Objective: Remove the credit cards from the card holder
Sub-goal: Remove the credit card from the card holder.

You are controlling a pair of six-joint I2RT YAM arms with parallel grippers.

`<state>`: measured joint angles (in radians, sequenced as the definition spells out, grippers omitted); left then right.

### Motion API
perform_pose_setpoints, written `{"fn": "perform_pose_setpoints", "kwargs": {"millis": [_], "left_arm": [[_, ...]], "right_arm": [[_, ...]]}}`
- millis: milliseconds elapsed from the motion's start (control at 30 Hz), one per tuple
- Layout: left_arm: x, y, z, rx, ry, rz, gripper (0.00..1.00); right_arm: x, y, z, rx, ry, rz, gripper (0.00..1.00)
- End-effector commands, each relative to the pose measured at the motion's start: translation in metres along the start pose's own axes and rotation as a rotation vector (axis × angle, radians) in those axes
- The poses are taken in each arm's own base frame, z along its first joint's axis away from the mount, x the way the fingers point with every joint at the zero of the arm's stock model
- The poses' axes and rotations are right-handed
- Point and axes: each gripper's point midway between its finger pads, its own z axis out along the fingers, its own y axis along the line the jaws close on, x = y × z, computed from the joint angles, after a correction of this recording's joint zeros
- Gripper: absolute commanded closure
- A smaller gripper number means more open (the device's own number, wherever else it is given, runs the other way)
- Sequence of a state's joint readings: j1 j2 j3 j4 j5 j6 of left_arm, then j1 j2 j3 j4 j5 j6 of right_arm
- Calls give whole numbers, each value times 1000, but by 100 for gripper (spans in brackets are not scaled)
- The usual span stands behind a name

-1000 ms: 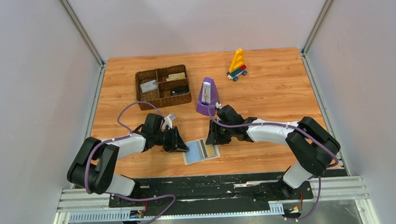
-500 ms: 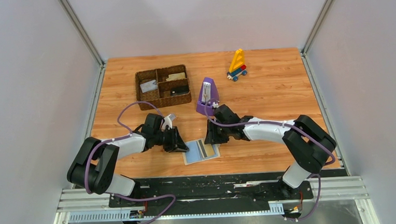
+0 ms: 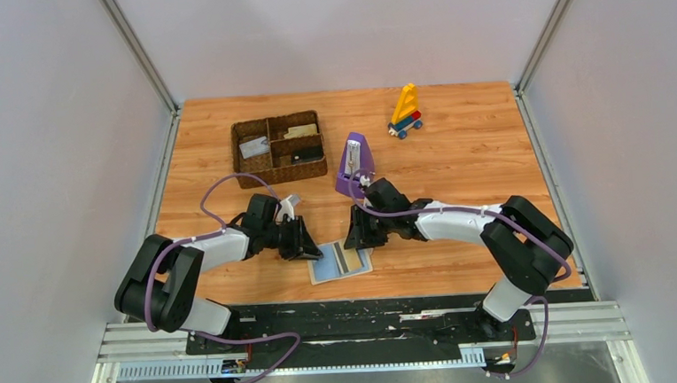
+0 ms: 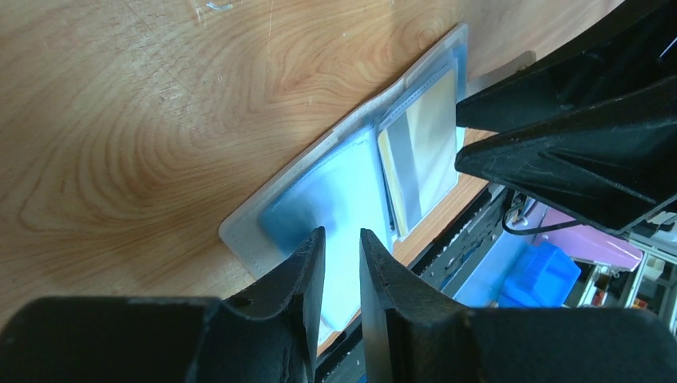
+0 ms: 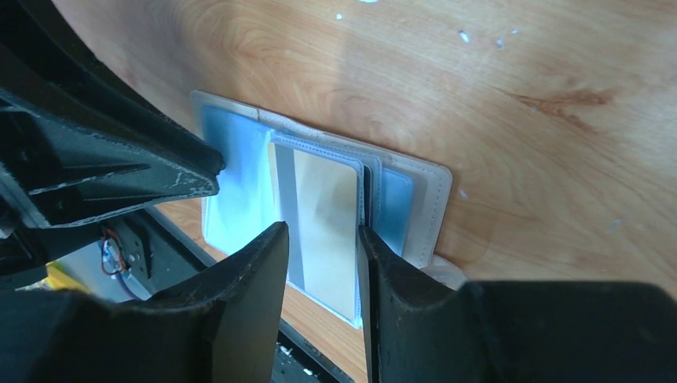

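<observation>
The light-blue card holder (image 3: pixel 339 262) lies open and flat near the table's front edge. In the right wrist view a tan credit card (image 5: pixel 323 199) sits in a clear slot of the card holder (image 5: pixel 239 152), with a dark card edge (image 5: pixel 367 191) just behind it. My right gripper (image 5: pixel 322 231) stands partly open over the tan card, its tips by the card's long edges. My left gripper (image 4: pixel 342 233) hovers low over the card holder's (image 4: pixel 335 175) empty blue left panel, jaws narrowly apart with nothing between them. From above, the left gripper (image 3: pixel 307 247) and right gripper (image 3: pixel 356 236) face each other across the holder.
A brown woven tray (image 3: pixel 280 172) holding cards stands at the back left. A purple metronome (image 3: pixel 353 167) rises just behind the right wrist. A toy sailboat of coloured blocks (image 3: pixel 406 112) is at the back. The black front rail (image 3: pixel 360 310) runs just below the holder.
The right gripper has slid a little to the left over the holder, and the holder has shifted slightly left with it. The left arm has stayed put.
</observation>
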<state>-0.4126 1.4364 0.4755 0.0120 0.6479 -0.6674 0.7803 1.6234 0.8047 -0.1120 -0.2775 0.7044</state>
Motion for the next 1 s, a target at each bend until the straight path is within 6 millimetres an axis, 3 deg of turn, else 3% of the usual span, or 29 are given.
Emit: {"fn": "perform_pose_setpoints", "kwargs": {"millis": [0,200,433,667,967], "left_arm": [[2,2,1,-6,-11,26,69],[2,2,0,-4,-15,26,69],[-1,-3,-3,2,-29,23,69],[-23,-23,-28,-41,-124,49,67],[-34,-27,-50,-110,-218,25,66]], "right_arm": [[-11,38,-11,-152,-31,-18,62],[-16,54,-23,-207,-52,-40,63],[-17,63,-24,-254,-44,-24,63],[-16,80,-24,-320,-25,-6,63],[-8,101,-2,-380,55,12,63]]}}
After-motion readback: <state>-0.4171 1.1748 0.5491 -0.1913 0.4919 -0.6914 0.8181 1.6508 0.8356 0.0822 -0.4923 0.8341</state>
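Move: The leaf of card sleeves on the open card holder lies just under the right hand, its middle about 1 cm to the left, 2 cm back and 2 cm below, with the right-hand finger already against its free right edge. From the right hand, the holder's blue left half is some 5 cm to the left and 3 cm back, and the purple metronome about 16 cm ahead and 2 cm right. From the left hand the leaf is about 7 cm right, 2 cm back and 2 cm below. With its gap unchanged, the right hand keeps its right-hand finger behind the leaf's free edge and carries that edge up and over leftwards, about 5 cm left and 5 cm up with a slight draw back, sinking a little at the end while the wrist rolls some 15 degrees to lay the fingers flatter. The left hand first stays low over the blue left half, its tips seeming to rest on it, then midway lifts off about 5 cm and a little forward, fingers still apart, making room for the turning leaf. ##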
